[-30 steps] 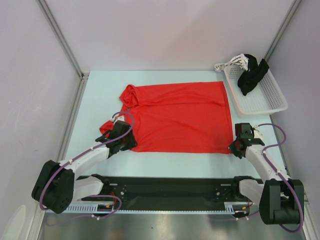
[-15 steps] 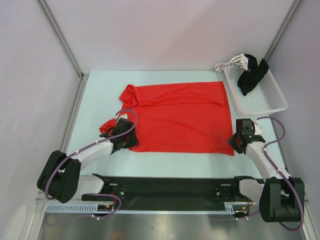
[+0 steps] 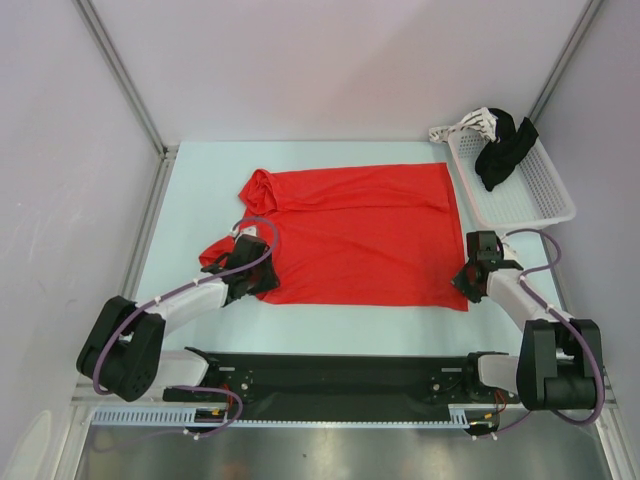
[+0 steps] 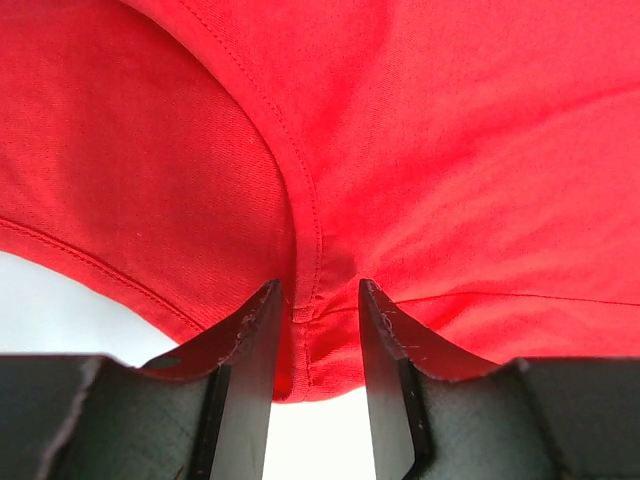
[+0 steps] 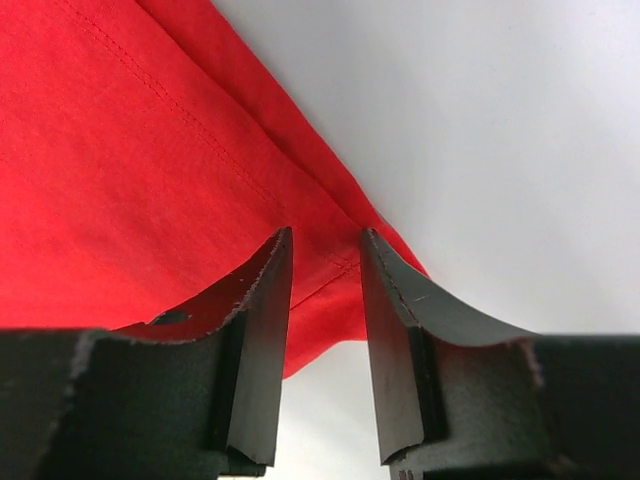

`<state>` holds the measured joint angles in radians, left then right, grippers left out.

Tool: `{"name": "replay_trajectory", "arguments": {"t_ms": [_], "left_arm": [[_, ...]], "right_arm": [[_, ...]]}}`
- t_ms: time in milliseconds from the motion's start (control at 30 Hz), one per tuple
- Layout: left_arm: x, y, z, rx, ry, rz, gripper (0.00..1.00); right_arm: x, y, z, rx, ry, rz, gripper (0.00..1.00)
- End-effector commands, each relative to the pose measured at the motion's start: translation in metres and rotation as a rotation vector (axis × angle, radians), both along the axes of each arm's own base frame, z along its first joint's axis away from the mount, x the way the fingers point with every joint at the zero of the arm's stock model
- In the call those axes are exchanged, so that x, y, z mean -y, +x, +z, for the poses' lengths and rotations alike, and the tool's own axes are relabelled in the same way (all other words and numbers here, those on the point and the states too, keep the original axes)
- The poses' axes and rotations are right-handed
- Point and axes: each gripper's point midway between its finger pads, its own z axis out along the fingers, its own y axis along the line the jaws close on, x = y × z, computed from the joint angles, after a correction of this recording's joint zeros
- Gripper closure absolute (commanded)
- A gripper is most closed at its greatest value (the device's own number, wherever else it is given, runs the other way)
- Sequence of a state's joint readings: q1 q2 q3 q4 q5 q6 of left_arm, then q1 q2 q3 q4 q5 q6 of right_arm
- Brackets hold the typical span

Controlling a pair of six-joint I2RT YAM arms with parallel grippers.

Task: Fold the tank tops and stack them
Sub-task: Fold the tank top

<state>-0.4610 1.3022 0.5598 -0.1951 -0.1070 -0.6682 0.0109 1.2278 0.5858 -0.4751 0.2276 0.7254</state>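
Observation:
A bright red tank top (image 3: 360, 235) lies spread flat on the pale table, its left end bunched near the back left. My left gripper (image 3: 252, 280) is low at the garment's near left corner. In the left wrist view the left gripper (image 4: 318, 285) is open, its two fingers straddling a stitched seam of the red fabric (image 4: 450, 150) without pinching it. My right gripper (image 3: 468, 283) is at the near right corner. In the right wrist view the right gripper (image 5: 326, 233) is open over the hemmed corner of the red cloth (image 5: 120, 180), with bare table showing between the fingers.
A white mesh basket (image 3: 545, 205) stands at the back right with a black garment (image 3: 500, 155) draped in it and something white (image 3: 470, 125) at its far end. Grey walls with metal posts close in the table on the left, back and right.
The right gripper has opened and shifted slightly toward the back at the near right corner of the tank top. The left gripper has barely moved at the near left corner.

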Motion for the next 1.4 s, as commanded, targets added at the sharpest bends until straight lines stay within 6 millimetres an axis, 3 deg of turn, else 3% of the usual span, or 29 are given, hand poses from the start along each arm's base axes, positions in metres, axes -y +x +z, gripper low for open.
{"name": "replay_trajectory", "arguments": {"t_ms": [0,133,167,233,600,900,1067,1200,1367], "left_arm": [[0.011,0.016,0.016,0.058,-0.022,-0.033,0.59],[0.010,0.014,0.015,0.054,-0.016,-0.037,0.59],[0.010,0.014,0.015,0.057,-0.013,-0.036,0.59],[0.009,0.013,0.016,0.057,-0.012,-0.036,0.59],[0.007,0.012,0.019,0.065,-0.009,-0.041,0.58],[0.011,0.011,0.012,0.044,-0.013,-0.056,0.56],[0.018,0.011,0.014,0.049,-0.041,-0.077,0.73],[0.022,0.009,0.019,0.048,-0.062,-0.092,1.00],[0.015,0.009,0.032,0.080,-0.049,-0.070,1.00]], "right_arm": [[0.003,0.019,0.010,0.054,-0.011,-0.016,0.63],[0.003,0.019,0.007,0.041,-0.011,-0.017,0.75],[0.003,0.019,0.008,0.044,-0.009,-0.017,0.88],[0.004,0.018,0.011,0.051,-0.011,-0.024,1.00],[0.009,0.016,0.044,0.112,-0.041,-0.022,0.97],[0.004,0.013,0.041,0.115,-0.016,-0.011,1.00],[0.003,0.012,0.038,0.108,-0.014,-0.007,1.00],[0.002,0.012,0.037,0.105,-0.010,-0.003,1.00],[0.001,0.014,0.038,0.110,-0.005,0.005,0.99]]}}
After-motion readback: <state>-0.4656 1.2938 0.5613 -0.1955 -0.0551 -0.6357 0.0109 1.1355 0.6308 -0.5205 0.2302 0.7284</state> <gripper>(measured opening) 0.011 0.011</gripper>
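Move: The near right corner of the tank top's hem lies between and just behind my right fingertips, about 1 cm lower; the far right corner is some 30 cm ahead and 3 cm to the left, the basket about 28 cm ahead and 12 cm to the right. My left fingers straddle the near left corner, about 1 cm behind and 1 cm below; the side flap lies some 7 cm ahead and 13 cm to the left, the rolled bunch roughly 21 cm ahead and 2 cm to the left. I dip my right hand a touch, shut its fingers on the near right corner and lift it about 3.5 cm from that low point, easing about 1 cm forward and tipping the fingers slightly outward, then hold there. My left hand waits low over its corner and only afterwards closes on the cloth, drifting about 1 cm to the right. ##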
